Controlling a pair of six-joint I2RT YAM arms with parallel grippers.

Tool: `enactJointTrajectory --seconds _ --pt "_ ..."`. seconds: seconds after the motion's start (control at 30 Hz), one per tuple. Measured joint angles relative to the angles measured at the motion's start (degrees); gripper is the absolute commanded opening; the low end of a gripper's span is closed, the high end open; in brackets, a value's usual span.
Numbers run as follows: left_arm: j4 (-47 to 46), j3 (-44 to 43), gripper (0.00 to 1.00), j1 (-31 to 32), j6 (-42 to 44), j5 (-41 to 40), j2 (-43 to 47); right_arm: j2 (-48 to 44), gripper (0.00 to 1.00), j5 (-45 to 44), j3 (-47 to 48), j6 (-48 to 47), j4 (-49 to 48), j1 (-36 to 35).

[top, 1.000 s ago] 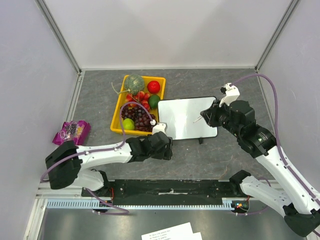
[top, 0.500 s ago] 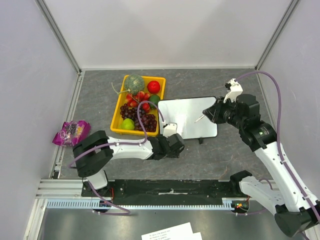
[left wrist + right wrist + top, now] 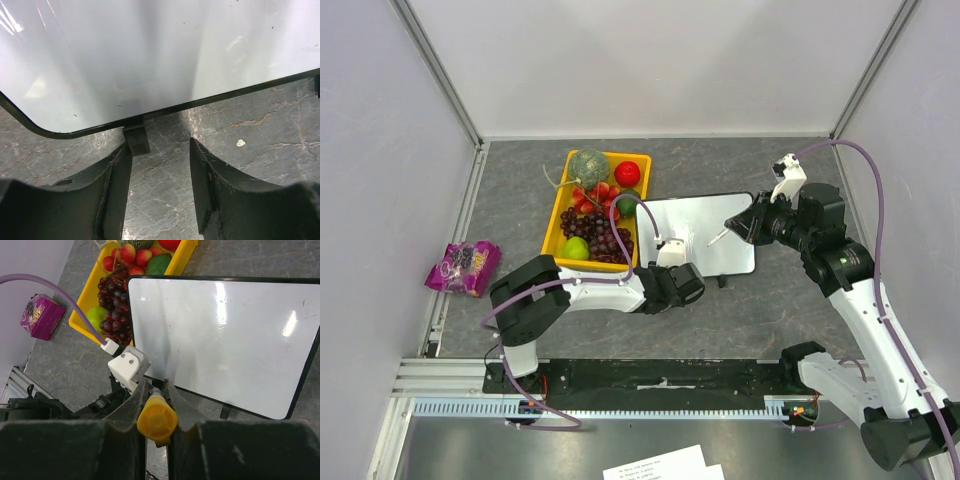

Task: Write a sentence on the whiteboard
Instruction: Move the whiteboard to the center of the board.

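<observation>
The whiteboard [image 3: 705,228] lies flat on the grey table right of the yellow tray; its surface is blank and no orange sentence shows on it. My left gripper [image 3: 677,268] is open at the board's near edge. In the left wrist view its fingers [image 3: 112,185] stand apart on the table just below the board's dark frame [image 3: 150,60], with a black foot [image 3: 136,140] at the left finger's tip. My right gripper [image 3: 740,228] is shut on an orange-capped marker [image 3: 157,420] above the board's right part [image 3: 220,335], tip pointing toward the board.
A yellow tray [image 3: 556,222] of grapes, apples and other fruit stands left of the board, and it shows in the right wrist view [image 3: 90,295]. A purple packet [image 3: 464,265] lies at the left wall. Printed paper sheets [image 3: 660,465] lie below the arms' bases.
My left gripper has moved right along the board's near edge and closer to it. My right gripper with the marker has hardly moved.
</observation>
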State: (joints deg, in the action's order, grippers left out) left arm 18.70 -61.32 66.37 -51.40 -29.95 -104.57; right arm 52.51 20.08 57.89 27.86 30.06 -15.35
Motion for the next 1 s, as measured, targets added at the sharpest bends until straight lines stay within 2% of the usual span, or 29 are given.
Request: enactJointTrajectory --seconds 0.17,0.23,0.4,0.47,0.53,0.63,0.83,1.0 --pt "0.1 0.0 0.55 -0.5 -0.3 -0.2 0.0 0.5 0.0 2.2 -0.3 0.0 -1.0 0.5" --pt "0.0 0.0 0.52 -1.0 -0.3 -0.2 0.0 0.8 0.0 2.8 -0.5 0.0 -1.5 0.7" --pt "0.2 0.4 0.2 -2.5 -0.2 -1.2 0.0 1.1 0.0 3.8 -1.4 0.0 -2.4 0.7" --pt "0.2 0.6 0.1 -2.8 -0.3 -1.7 0.0 1.1 0.0 4.0 -1.7 0.0 -2.7 0.8" --pt "-0.1 0.8 0.1 -2.8 -0.3 -2.1 0.0 1.1 0.0 4.1 -1.9 0.0 -2.8 0.9" --pt "-0.9 1.6 0.02 -2.8 -0.3 -2.4 0.4 1.1 0.0 4.2 -2.2 0.0 -2.9 1.0" --pt "-1.4 3.4 0.02 -2.5 -0.4 -2.3 1.9 1.1 0.0 5.7 -2.3 0.2 -3.2 1.0" --pt "1.9 4.0 0.02 -0.3 -2.8 -2.9 2.9 0.5 0.0 6.2 -2.3 0.4 -3.3 1.0"
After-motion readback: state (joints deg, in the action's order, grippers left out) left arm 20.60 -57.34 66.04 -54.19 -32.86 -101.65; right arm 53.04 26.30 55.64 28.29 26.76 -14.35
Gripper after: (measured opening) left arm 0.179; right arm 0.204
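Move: The whiteboard's left foot, a small black clip on its near edge, lies just 2 cm ahead and 2 cm to the left of the left hand, about level with the fingertips. The board's middle is roughly 12 cm ahead and 6 cm right, its right foot some 3 cm ahead and 11 cm right, and the fruit basket about 18 cm ahead and 16 cm left. From the right hand, the left foot is some 17 cm left, 3 cm back and 26 cm below. With its fingers already open around the whiteboard's left foot, the left hand eases about 2 cm forward and as far to the left to centre on the clip, then shuts and pinches it from both sides. Keeping that grip low at the table, the hand turns back and drags the board some 2 cm towards the base, drifting another centimetre left. ##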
